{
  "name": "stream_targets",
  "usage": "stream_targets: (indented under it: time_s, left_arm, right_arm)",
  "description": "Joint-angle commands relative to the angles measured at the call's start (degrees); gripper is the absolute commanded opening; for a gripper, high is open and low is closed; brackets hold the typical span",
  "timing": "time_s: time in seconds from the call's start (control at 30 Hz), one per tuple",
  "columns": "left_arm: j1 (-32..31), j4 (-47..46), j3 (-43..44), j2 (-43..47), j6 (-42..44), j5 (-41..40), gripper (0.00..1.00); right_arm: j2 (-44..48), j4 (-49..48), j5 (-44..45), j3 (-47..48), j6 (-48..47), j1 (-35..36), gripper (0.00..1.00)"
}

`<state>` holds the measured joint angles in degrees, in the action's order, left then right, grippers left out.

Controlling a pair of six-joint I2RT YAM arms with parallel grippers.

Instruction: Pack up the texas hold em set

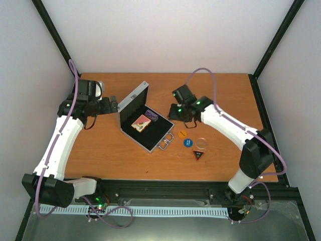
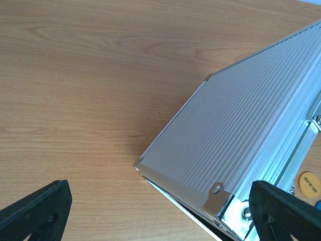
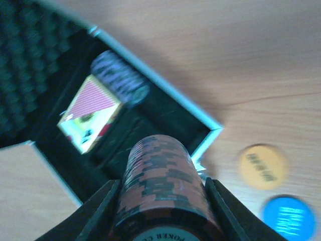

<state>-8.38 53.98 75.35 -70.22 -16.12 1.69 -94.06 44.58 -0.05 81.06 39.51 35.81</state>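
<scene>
The silver case (image 1: 150, 148) lies open mid-table, its lid (image 1: 133, 99) standing up on the left side. In its black lining sit a red card deck (image 1: 141, 123) and a purple chip stack (image 1: 151, 116). My right gripper (image 1: 176, 114) hovers at the case's right edge, shut on a red-and-black chip stack (image 3: 163, 186), to the right of the deck (image 3: 93, 113). My left gripper (image 1: 111, 106) stands open behind the lid (image 2: 241, 115), which sits to the right of its fingers (image 2: 37, 211). On the table right of the case lie an orange disc (image 1: 181, 134), a blue disc (image 1: 188, 142), a clear disc (image 1: 201, 143) and a dark triangular button (image 1: 199, 154).
The case's metal handle (image 1: 167, 141) sticks out toward the discs. White walls with black posts close in the wooden table (image 1: 225, 95) at the back and sides. A black rail (image 1: 165, 188) with both arm bases runs along the near edge.
</scene>
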Motion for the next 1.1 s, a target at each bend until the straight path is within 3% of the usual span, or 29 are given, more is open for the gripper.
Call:
stream_targets:
  time_s: [0.0, 0.17, 0.37, 0.7, 1.07]
  left_arm:
    - [-0.2, 0.1, 0.6, 0.5, 0.0, 0.7, 1.0]
    - [-0.1, 0.3, 0.8, 0.2, -0.3, 1.5, 1.0]
    - [-0.1, 0.1, 1.2, -0.3, -0.6, 2.0, 1.0]
    - [-0.1, 0.2, 1.6, -0.8, -0.2, 1.0, 1.0]
    - [-0.1, 0.7, 1.9, -0.8, 0.1, 0.5, 1.0]
  right_arm:
    - [-1.3, -15.4, -5.4, -4.7, 6.7, 8.1, 0.03]
    - [-4.9, -33.2, -4.7, -8.1, 12.0, 13.7, 0.03]
    - [-11.1, -44.3, -3.9, -6.6, 12.5, 15.0, 0.03]
    - [-24.2, -47.8, -7.1, 4.1, 13.4, 16.1, 0.03]
    - [-26.8, -47.5, -9.1, 5.7, 14.0, 17.1, 0.03]
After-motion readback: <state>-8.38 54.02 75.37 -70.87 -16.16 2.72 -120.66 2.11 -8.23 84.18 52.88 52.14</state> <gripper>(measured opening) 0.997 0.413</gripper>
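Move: My right hand is already holding the brown chip roll. The free left end of the open case, where it's going, lies about 22 cm to my left, level with me and some 13 cm down. Just right of that spot, the cards are 16 cm left and 5 cm ahead of my hand, and the purple chip roll 11 cm left and 9 cm ahead. The yellow button is about 5 cm to my right. From my left hand, that end of the case is roughly 5 cm right, 2 cm ahead and 23 cm below. Keeping the brown chip roll pinched, I carry it some 22 cm left with my right hand, in over the case and past the cards to its left end, sinking about 8 cm. The path bows back around 5 cm before coming forward again, and it slows to a near stop. Meanwhile I tip the fingers roughly 25 degrees so they point more to the left. ##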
